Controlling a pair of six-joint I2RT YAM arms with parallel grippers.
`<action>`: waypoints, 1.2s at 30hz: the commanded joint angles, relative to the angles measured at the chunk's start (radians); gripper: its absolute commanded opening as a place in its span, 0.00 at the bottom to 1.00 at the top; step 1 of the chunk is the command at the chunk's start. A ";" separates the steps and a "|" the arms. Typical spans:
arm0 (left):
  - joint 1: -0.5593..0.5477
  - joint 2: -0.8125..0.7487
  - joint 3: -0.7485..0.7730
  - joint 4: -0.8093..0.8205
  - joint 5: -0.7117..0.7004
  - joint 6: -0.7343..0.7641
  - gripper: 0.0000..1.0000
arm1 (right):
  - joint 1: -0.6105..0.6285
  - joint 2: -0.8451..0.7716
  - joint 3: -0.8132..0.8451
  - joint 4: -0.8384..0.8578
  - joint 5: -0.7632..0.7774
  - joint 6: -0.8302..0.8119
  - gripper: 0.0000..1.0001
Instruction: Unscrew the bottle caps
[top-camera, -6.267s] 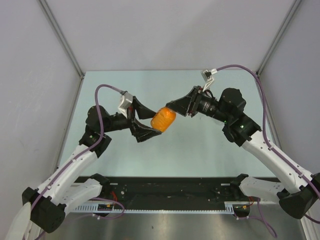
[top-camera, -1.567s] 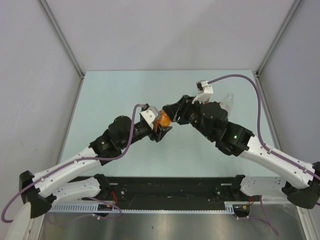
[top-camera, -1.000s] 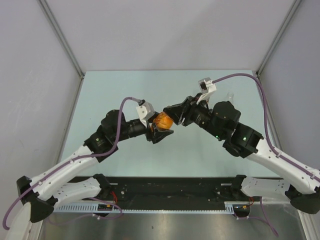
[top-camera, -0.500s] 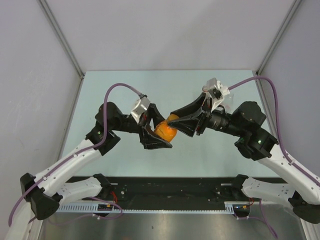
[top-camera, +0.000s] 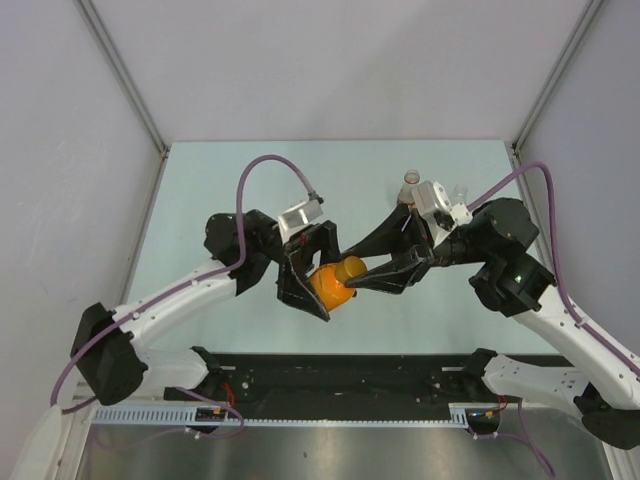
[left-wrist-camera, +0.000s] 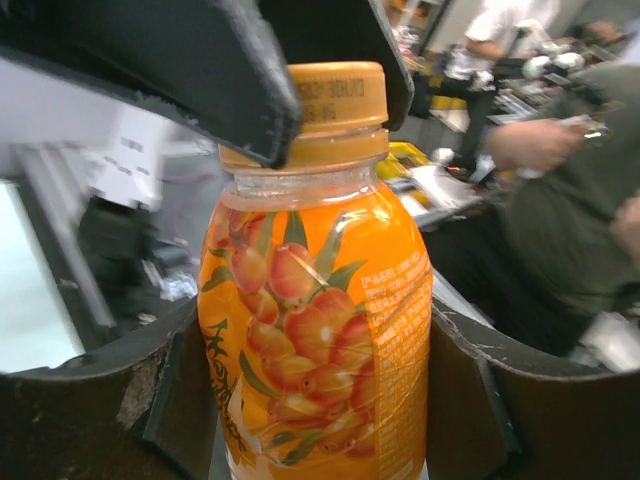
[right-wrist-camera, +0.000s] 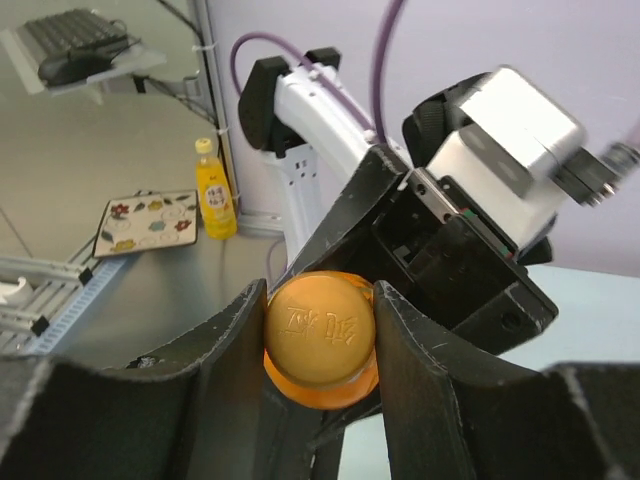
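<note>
The orange-filled bottle (top-camera: 332, 285) hangs in the air between the two arms, above the table's front part. My left gripper (top-camera: 318, 275) is shut on its body, with a finger on each side of the fruit label (left-wrist-camera: 315, 320). My right gripper (top-camera: 356, 272) is shut on its orange cap (right-wrist-camera: 320, 335); the cap (left-wrist-camera: 335, 100) sits on the bottle's neck between those black fingers (left-wrist-camera: 200, 70). Two more bottles stand at the back right, partly hidden by my right wrist: one with a reddish top (top-camera: 411, 181) and a clear one (top-camera: 458, 190).
The pale green table (top-camera: 220, 190) is walled in by grey panels on three sides. A black rail (top-camera: 340, 375) with the arm bases runs along the near edge. The right arm's cable (top-camera: 500, 185) loops over the back right.
Both arms have carried the orange bottle toward the near edge and a little to the right, turning as they went. My left gripper has closed on the bottle; the right grip stays as it was.
</note>
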 joint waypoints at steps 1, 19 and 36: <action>0.008 0.117 0.108 0.659 -0.084 -0.504 0.00 | 0.019 0.032 -0.008 -0.165 -0.241 -0.040 0.00; 0.008 0.168 0.145 0.706 -0.085 -0.526 0.00 | 0.014 0.027 -0.008 -0.257 -0.176 -0.104 0.20; 0.078 0.073 0.058 0.475 -0.073 -0.269 0.00 | -0.085 -0.048 0.023 -0.179 0.076 0.081 0.96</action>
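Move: The left hand still grips the orange bottle by its body. The cap lies from it about 3 cm ahead, 3 cm to the right and 4 cm higher, and is already between the right hand's fingertips. From the right hand, the small uncapped bottle stands some 43 cm ahead and 18 cm to the right; the clear bottle is about 41 cm ahead and 30 cm to the right. Both are nearly 40 cm below. Back and down by about 1.5 cm goes the right hand, still pinching the cap, while the left rolls the bottle some 15 degrees, its left side rising, ending the twist. Then the right fingers open wide to let go of the cap as that hand eases forward and down; the left keeps its grip and carries the bottle forward about 3.5 cm and up a little. ##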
